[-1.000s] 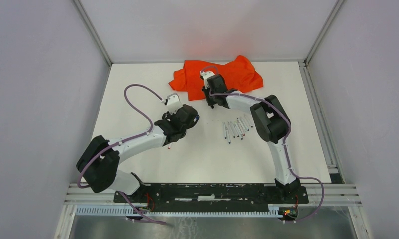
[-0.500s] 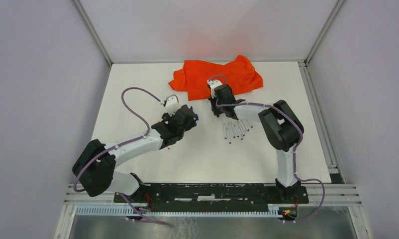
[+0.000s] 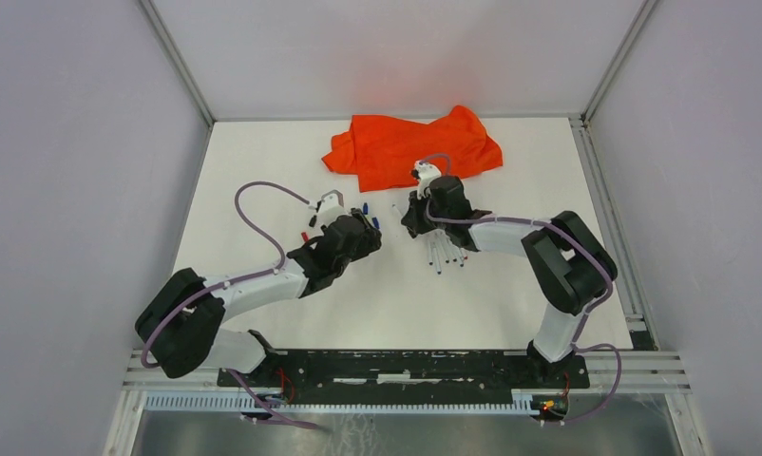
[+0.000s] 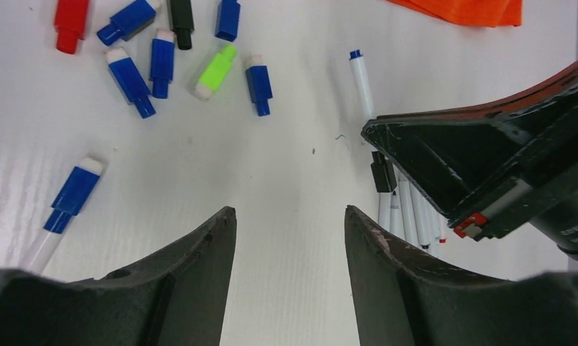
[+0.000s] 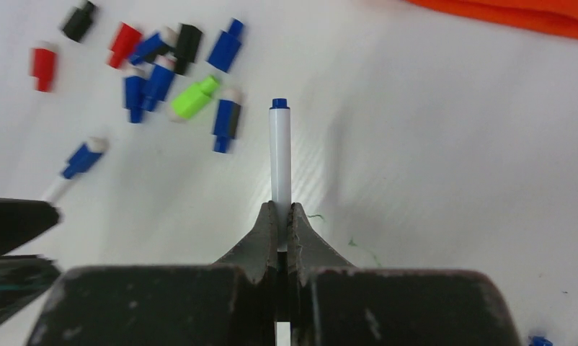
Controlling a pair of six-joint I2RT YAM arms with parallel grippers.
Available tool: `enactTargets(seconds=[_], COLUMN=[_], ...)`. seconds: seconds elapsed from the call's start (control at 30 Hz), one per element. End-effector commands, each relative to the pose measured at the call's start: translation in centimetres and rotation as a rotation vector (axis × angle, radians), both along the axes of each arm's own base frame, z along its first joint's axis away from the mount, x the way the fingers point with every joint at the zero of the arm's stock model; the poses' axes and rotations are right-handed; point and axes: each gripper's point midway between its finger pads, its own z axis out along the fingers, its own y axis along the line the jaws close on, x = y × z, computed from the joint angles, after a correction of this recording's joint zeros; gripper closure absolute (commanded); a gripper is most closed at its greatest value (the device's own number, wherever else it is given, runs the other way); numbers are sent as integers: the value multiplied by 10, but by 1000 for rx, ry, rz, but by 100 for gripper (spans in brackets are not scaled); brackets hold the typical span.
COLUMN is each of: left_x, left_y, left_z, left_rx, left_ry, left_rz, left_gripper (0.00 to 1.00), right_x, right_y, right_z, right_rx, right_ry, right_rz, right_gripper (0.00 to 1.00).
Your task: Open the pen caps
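Several loose pen caps (image 4: pixel 161 61) in blue, red, black and green lie scattered on the white table, also in the right wrist view as pen caps (image 5: pixel 158 81). My right gripper (image 5: pixel 279 210) is shut on a white pen barrel (image 5: pixel 279 155) with a small blue end pointing away; its near end, with a black cap, sticks out past the fingers. My left gripper (image 4: pixel 290 216) is open over bare table just left of it, holding nothing. A blue-capped pen (image 4: pixel 70 202) lies to its left. From above, the left gripper (image 3: pixel 370 230) and right gripper (image 3: pixel 411 217) stand close together.
An orange cloth (image 3: pixel 410 147) lies crumpled at the back of the table. A row of white pens (image 3: pixel 448 251) lies under the right arm, also seen beside the right gripper as pens (image 4: pixel 408 216). Walls enclose the table on three sides.
My right gripper came from the cloth's edge toward the pens and shut on a pen barrel. My left gripper opened wider and shifted slightly nearer and right.
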Motion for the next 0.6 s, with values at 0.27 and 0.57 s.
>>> enactTargets(seconds=[0.27,0.57], left_x=[0,-6], left_y=[-35,-40], left_z=[38,55], left_rx=[-282,-404], left_ry=[-186,-286], left_rz=[-136,-173], left_gripper=[38,40], right_x=[-14,-31], right_y=[28,34], right_z=[107,123], right_rx=[639,909], right_ry=[-45,52], right_rz=[47,90], right_gripper=[100,100])
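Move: The black cap sits on the near end of the pen already pinched in the right gripper. It lies roughly 9 cm right, 3 cm ahead and 6 cm below the left hand. From the right hand, the open left gripper is about 8 cm left, 6 cm back and 5 cm higher. The nearest loose blue cap lies some 7 cm left, 2 cm ahead and 3 cm down, and the bare pens about 8 cm right, 5 cm back and 3 cm down. Upward, about 9 cm, the right hand carries the pinched pen, easing left and back towards the left gripper while it rolls some 40 degrees, its left side rising. The left hand comes about 3 cm right to meet the black cap, first sinking a touch, then rising, and rolls and turns slightly clockwise with its fingers still open; neither gripper changes its gap. ##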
